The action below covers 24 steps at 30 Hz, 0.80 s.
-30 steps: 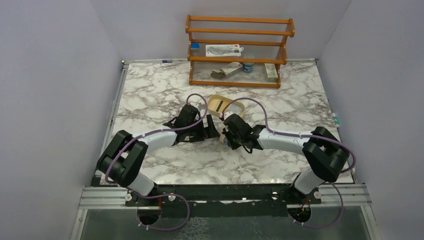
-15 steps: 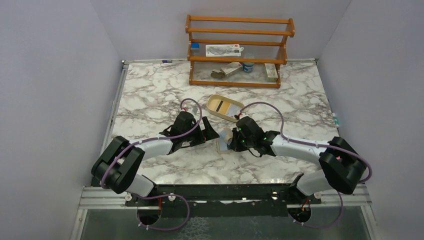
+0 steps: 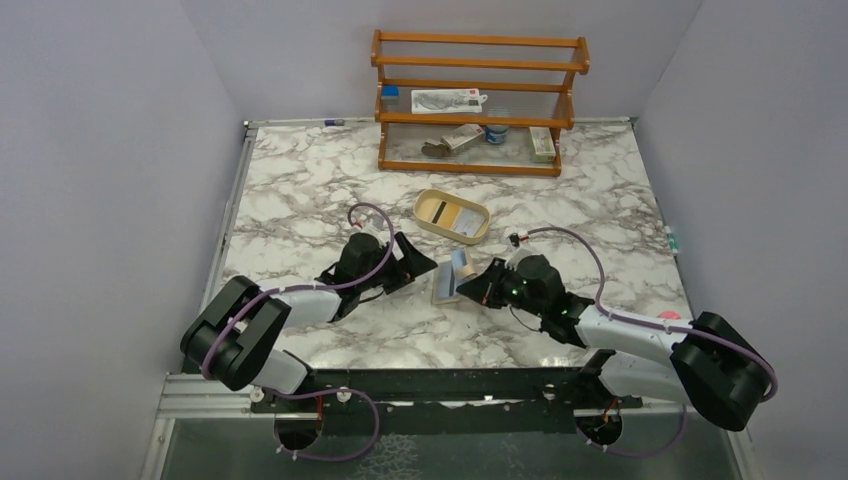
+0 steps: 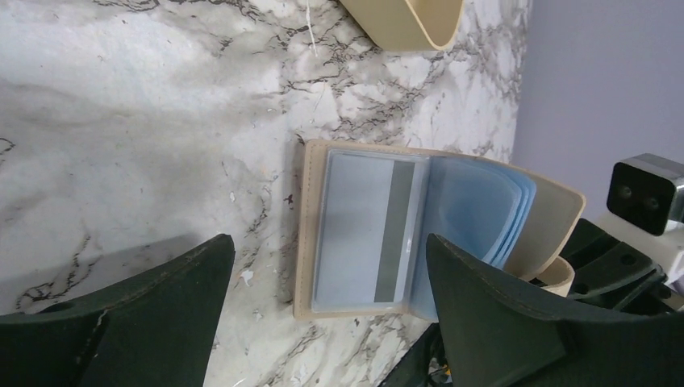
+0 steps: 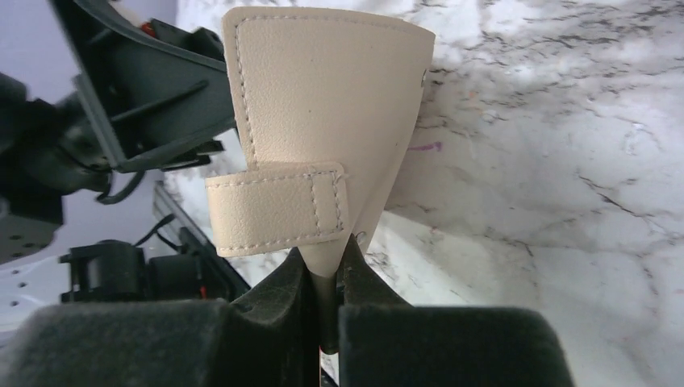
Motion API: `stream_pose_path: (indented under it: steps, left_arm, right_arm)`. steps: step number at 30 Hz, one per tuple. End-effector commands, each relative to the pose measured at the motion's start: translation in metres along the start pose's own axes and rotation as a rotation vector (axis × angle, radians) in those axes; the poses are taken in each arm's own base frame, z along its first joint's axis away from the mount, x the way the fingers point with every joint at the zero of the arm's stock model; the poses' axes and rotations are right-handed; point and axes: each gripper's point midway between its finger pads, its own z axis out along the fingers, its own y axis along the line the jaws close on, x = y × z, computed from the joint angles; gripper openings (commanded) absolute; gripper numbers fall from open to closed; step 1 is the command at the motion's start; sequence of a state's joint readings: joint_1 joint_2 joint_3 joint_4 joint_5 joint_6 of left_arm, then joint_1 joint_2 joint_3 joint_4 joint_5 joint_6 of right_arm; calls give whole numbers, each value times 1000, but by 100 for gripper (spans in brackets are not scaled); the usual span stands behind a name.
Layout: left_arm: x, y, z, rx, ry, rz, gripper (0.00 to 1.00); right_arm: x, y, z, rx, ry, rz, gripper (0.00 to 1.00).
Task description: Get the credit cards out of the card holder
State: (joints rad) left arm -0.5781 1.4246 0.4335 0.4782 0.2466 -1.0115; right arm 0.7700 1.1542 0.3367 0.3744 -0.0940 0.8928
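The tan card holder lies open on the marble between both arms. One half rests flat, and a whitish-grey credit card with a dark band sits in its clear sleeve. Light blue sleeves fan up from the fold. My right gripper is shut on the edge of the raised tan flap, just below its strap, and holds it upright. My left gripper stands open just left of the flat half, touching nothing.
An oval tan tray with two flat card-like pieces in it stands just behind the holder. A wooden shelf rack with small items stands at the back. Purple walls close in both sides.
The right arm swung out to the right as its gripper rose, and the flap it grips now stands up so the holder lies open. The left gripper turned a little.
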Motion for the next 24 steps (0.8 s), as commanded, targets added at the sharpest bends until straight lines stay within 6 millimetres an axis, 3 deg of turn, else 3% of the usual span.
stream_pose_path:
  steps: [1, 10, 21, 24]
  left_arm:
    - [-5, -30, -3, 157, -33, -68, 88]
    - [0, -34, -11, 222, -34, -152, 89]
    - [-16, -95, -49, 642, -94, -279, 88]
    - [-11, -100, -49, 714, -40, -337, 81]
  right_arm:
    - [-31, 60, -13, -276, -119, 31, 1]
    - [-52, 93, -44, -483, -229, 29, 0]
    - [-48, 98, -42, -513, -207, 36, 1]
    - [-48, 97, -43, -514, -206, 38, 0]
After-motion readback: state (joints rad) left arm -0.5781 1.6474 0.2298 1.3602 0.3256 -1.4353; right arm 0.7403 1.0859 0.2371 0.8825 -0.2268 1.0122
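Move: The open card holder's middle lies about 6 cm to the left hand's right, 4 cm back and roughly 3 cm below. From the right hand, already pinching its clasp-side cover, that middle is some 3 cm left, level ahead and 3 cm below. The tan tray sits about 7 cm ahead of the left hand, 5 cm to its right and 4 cm below. Keep the right fingers shut on the cover and lift the card holder about 10 cm, quickly at first and then easing off, tilting that hand up towards level. Follow with the left gripper: raise it 5 to 6 cm with a slight drift right, roll it some 30 degrees so the fingers swing up nearly level, and bring them, still open, around the near edge of the free panel. ##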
